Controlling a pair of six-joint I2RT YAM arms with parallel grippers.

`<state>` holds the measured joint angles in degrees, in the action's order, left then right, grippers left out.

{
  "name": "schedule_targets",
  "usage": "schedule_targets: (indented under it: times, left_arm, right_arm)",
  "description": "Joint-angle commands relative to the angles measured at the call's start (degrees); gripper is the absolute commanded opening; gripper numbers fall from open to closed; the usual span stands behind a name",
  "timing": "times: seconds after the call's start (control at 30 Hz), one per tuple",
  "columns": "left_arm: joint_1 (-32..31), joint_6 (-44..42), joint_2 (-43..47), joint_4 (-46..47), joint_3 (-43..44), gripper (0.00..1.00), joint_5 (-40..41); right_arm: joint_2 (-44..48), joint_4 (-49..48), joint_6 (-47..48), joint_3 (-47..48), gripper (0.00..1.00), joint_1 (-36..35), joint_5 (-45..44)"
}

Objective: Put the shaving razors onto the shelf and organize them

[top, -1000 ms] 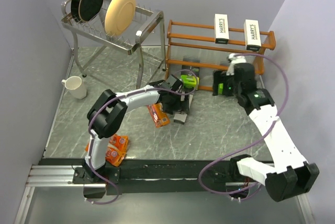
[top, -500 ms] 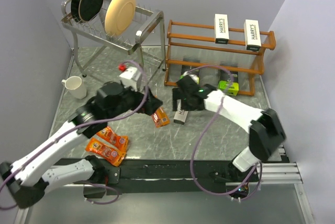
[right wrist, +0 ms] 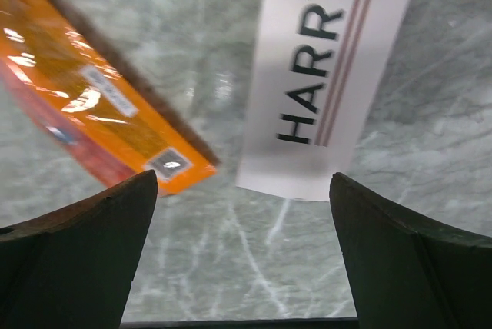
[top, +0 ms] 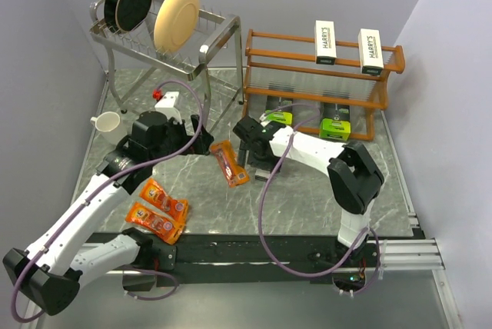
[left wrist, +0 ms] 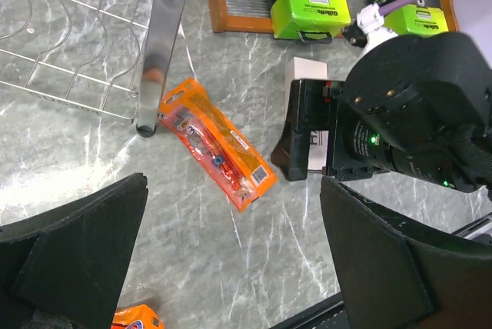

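On the floor a flat orange razor pack (top: pixel 231 162) (left wrist: pixel 219 144) (right wrist: pixel 92 91) lies loose beside a white HARRY'S box (left wrist: pixel 306 110) (right wrist: pixel 330 68). My right gripper (top: pixel 250 143) (right wrist: pixel 242 267) hangs open just above that box's end, holding nothing. Left of the orange pack, my left gripper (top: pixel 201 138) (left wrist: pixel 234 260) is open and empty. The orange-brown shelf (top: pixel 265 56) carries two HARRY'S boxes (top: pixel 327 42) on its top tier. Two black-and-green packs (top: pixel 336 125) (left wrist: pixel 307 6) sit on its bottom tier. Two more orange packs (top: pixel 157 210) lie near the front left.
A silver rack (top: pixel 219 25) with two plates stands at the back left; one of its legs (left wrist: pixel 157 52) comes down close to the orange pack. A white mug (top: pixel 108 123) sits by the left wall. A black rail (top: pixel 254 246) runs along the front edge.
My right gripper has swung left from the shelf's bottom tier to above the white box. My left gripper has drawn back to the left, leaving the orange pack lying free.
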<state>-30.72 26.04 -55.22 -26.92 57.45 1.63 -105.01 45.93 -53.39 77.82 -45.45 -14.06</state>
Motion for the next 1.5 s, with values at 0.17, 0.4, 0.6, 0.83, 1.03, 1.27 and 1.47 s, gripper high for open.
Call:
schedule_targets:
  times: [0.17, 0.4, 0.6, 0.83, 1.03, 1.27, 1.47]
  left_arm:
    - [0.66, 0.24, 0.64, 2.31, 1.61, 1.0, -1.1]
    - [0.57, 1.64, 0.47, 2.75, 0.21, 0.99, -2.33]
    - [0.84, 2.43, 0.82, 2.49, -0.67, 0.99, -2.68]
    - [1.98, 1.82, 1.43, 1.25, -1.11, 0.99, -2.95]
    - [2.51, 2.26, 0.64, 3.27, -1.29, 0.99, -2.86]
    - [2.59, 1.73, 2.31, 5.38, -2.34, 1.0, -2.16]
    - [2.68, 1.38, 5.3, 6.88, -5.06, 0.99, -1.98]
  right_arm:
    - [-1.42, 1.18, -1.02, 1.28, 1.0, 3.08, -3.78]
    - [-0.54, -0.67, 1.35, 1.1, 1.0, 4.32, -3.25]
    - [-3.44, -0.76, 0.39, -0.13, 0.99, 4.49, -2.37]
    - [-6.52, 1.0, -2.78, 1.72, 0.84, 5.02, -4.83]
    - [-6.09, -0.23, 3.7, 2.42, 0.7, 5.02, -5.8]
    - [7.7, -4.88, 17.95, -3.28, 0.39, 2.21, -0.45]
    - [19.48, -4.71, 31.05, 0.83, 0.36, -0.43, 0.71]
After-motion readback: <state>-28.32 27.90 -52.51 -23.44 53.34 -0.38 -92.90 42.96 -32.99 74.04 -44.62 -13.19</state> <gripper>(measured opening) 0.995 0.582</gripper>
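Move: The Harry's box lies flat below my right hand, its middle about 6 cm ahead, 4 cm to the right and 5 cm down. The orange razor pack is roughly 7 cm to my right hand's left and 4 cm ahead. The nearer green razor box, on the bottom of the shelf, sits some 13 cm beyond the Harry's box and 4 cm farther right. From my left hand, the Harry's box is about 21 cm right, 2 cm ahead and 24 cm lower. My right hand, open and pointing down, slides about 4 cm forward and right until its fingers straddle the near half of the Harry's box, then sinks some 4 cm. I pinch the box across its sides and lift it about 10 cm, easing back a little while turning the hand some 20 degrees counter-clockwise. ##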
